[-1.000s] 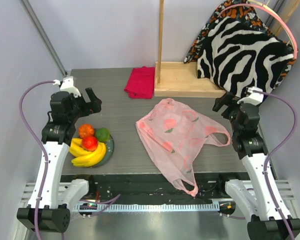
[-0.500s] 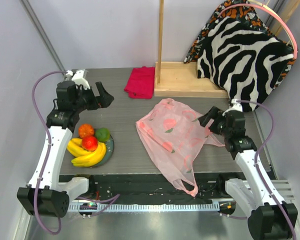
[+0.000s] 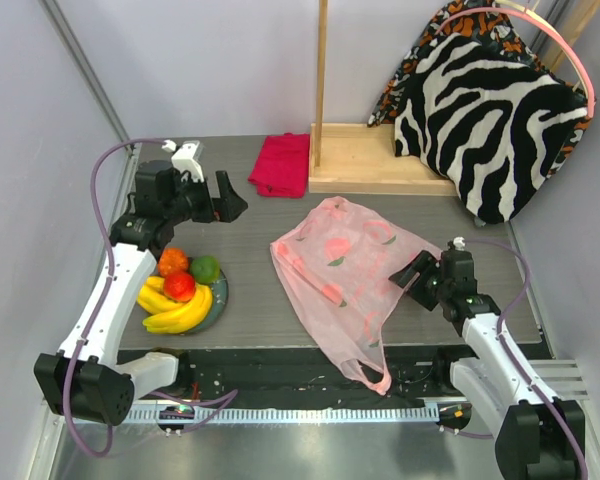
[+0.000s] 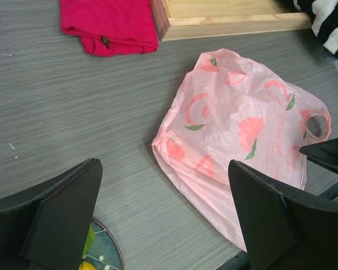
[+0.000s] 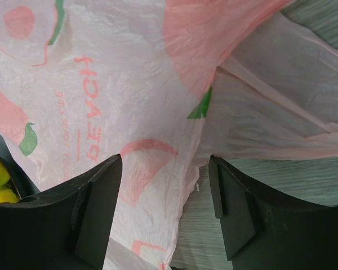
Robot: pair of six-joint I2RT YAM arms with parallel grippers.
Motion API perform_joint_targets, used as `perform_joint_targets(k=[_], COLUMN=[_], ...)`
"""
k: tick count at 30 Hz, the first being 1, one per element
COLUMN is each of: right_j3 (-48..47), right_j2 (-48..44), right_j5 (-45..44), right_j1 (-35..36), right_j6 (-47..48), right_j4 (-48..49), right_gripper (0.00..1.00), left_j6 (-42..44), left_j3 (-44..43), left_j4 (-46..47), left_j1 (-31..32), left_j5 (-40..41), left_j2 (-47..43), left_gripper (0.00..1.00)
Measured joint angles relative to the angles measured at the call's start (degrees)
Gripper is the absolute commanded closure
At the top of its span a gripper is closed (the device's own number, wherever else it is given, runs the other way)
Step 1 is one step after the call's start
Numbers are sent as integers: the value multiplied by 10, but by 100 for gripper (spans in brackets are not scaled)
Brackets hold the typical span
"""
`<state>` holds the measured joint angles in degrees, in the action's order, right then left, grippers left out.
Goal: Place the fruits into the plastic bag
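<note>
The pink plastic bag (image 3: 342,268) lies flat mid-table, one loop handle hanging over the front edge. My right gripper (image 3: 410,272) is low at the bag's right side. In the right wrist view it (image 5: 164,171) stands open with the bag's (image 5: 118,95) crumpled edge between the fingers, not pinched. Bananas (image 3: 176,310), a red fruit (image 3: 180,286), an orange fruit (image 3: 172,261) and a green fruit (image 3: 205,268) sit on a plate (image 3: 220,296) at the left. My left gripper (image 3: 226,205) hovers wide open and empty behind the plate; its wrist view shows the bag (image 4: 242,126) ahead of the jaws (image 4: 163,183).
A folded magenta cloth (image 3: 280,164) lies at the back beside a wooden base (image 3: 375,170) with an upright post. A zebra-print cushion (image 3: 490,120) leans at the back right. The bag's front handle (image 3: 376,374) overhangs the table edge.
My right arm has come down and left to the bag's right edge, its jaws narrowing. My left arm has swung right, still wide open.
</note>
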<state>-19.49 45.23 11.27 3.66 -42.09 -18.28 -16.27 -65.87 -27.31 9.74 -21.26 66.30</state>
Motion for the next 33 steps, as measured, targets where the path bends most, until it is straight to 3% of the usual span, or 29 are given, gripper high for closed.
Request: perform_joint_targets(k=[15, 18, 24, 29, 33], right_j3=[37, 47, 88, 83, 42], right_j2=[-61, -42, -20, -20, -29], right_j5=[-27, -27, 10, 44, 38], right_j1=[0, 0, 0, 4, 38], right_j6=[-55, -59, -66, -71, -74], right_j4=[-27, -9, 104, 161, 174], right_gripper=[42, 49, 98, 99, 99], left_j6=[2, 2, 0, 0, 5], left_j3=[3, 3, 9, 10, 11], left_j4=[0, 0, 9, 12, 19], left_j1=[0, 0, 0, 12, 66], left_j5=[-5, -9, -34, -59, -55], left_j2=[0, 0, 0, 3, 4], left_gripper=[0, 0, 0, 2, 2])
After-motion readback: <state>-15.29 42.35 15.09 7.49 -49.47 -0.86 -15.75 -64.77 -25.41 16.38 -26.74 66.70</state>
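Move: The right hand hovers low over the pink bag's right side, open, with the edge to be pinched about 3 cm below it and 1 cm to its left. The bag's outer handle loop lies some 9 cm to the right and 3 cm ahead, the near handle about 22 cm back and 6 cm left, and the bag's left corner roughly 29 cm left and 9 cm ahead. From the raised left hand, that right edge is about 39 cm right, 10 cm back and 24 cm down. The right hand creeps back and down some 2 cm onto the bag's right side and shuts its part-open fingers fully, pinching the thin plastic between the tips, then turns to lift it about 6 cm while carrying it roughly 4 cm forward and 4 cm left, the fingertips tilting up. Late on, the left hand, empty and still wide open, starts swinging about 5 cm right and a little back at the same height, towards the bag, turning some 10 degrees clockwise. ##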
